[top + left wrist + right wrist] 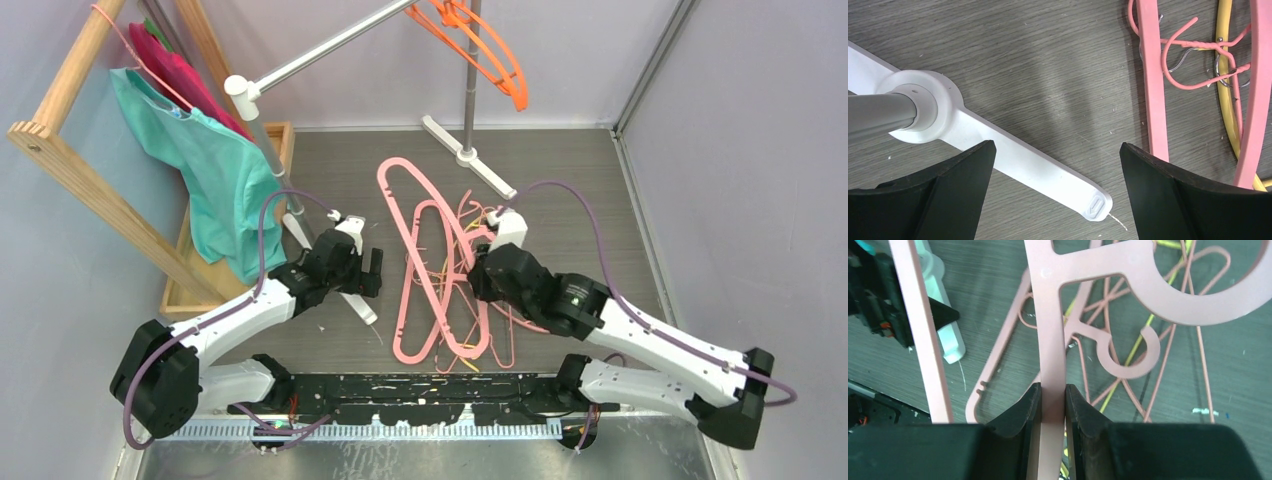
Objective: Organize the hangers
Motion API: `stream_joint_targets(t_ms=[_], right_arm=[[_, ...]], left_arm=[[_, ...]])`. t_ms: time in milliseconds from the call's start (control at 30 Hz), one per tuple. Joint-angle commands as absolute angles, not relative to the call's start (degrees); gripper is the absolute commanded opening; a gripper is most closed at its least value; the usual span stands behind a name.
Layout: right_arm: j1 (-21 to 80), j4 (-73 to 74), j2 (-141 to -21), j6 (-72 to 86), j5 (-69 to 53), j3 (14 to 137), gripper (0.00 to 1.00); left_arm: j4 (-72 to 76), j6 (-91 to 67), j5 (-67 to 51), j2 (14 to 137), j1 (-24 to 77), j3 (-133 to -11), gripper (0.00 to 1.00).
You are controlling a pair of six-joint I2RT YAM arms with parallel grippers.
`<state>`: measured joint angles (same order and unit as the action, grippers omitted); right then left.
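Note:
A tangle of hangers lies on the grey floor: thick pink ones [404, 318] with thin pink and yellow wire ones among them. My right gripper [1052, 395] is shut on the straight bar of a thick pink hanger [1050, 330], whose hook curves off to the upper right. In the top view this gripper [470, 276] sits at the pile's right side. Left of the pile, my left gripper [1057, 145] stands open over the rack's white foot [1048, 177], holding nothing. A thick pink hanger [1153, 90], a thin pink one [1198, 45] and a yellow one [1226, 100] lie to its right. Orange hangers [497, 62] hang on the metal rail [330, 48].
The rail's upright pole [470, 80] stands on a second white foot [470, 155] behind the pile. A wooden rack [90, 190] at the left carries a thin pink hanger with teal [225, 190] and magenta garments. Grey walls close in on the left, back and right.

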<state>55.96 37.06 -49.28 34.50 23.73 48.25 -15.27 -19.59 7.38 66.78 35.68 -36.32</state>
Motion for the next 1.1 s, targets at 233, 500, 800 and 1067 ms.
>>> stream_joint_targets(t_ms=[233, 500, 800, 1067], right_arm=[[63.81, 34.16, -68.35, 19.37, 46.32, 73.92, 0.01], [63.81, 25.80, -75.90, 3.16, 57.82, 84.20, 0.01], [63.70, 10.23, -86.68, -17.27, 57.55, 97.82, 0.01], [61.41, 2.01, -95.84, -29.32, 55.61, 107.46, 0.01]], left_arm=[[-12.83, -20.66, 6.33, 65.65, 35.64, -36.01, 0.98], [-11.39, -21.27, 4.64, 66.44, 35.77, -35.06, 0.98], [-10.46, -21.62, 4.28, 66.81, 35.76, -35.49, 0.98], [-10.46, -21.62, 4.06, 66.45, 35.77, -35.20, 0.98]])
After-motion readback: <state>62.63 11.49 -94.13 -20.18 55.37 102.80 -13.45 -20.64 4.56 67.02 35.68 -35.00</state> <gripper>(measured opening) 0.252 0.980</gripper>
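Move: The right hand already holds the pink hanger clear of the pile; the rack rail it is bound for lies about 25 cm ahead, 12 left and some 35 above. The orange hangers hang roughly 30 cm straight ahead and 22 up; the flat pink hanger lies about 3 ahead, 5 left and 18 below. From the idle left hand, the rail is some 23 cm ahead, 4 right and 45 up. Right hand lifts the pinched pink hanger about 25 cm, forward and left towards the rail, fingertips tipping up. ##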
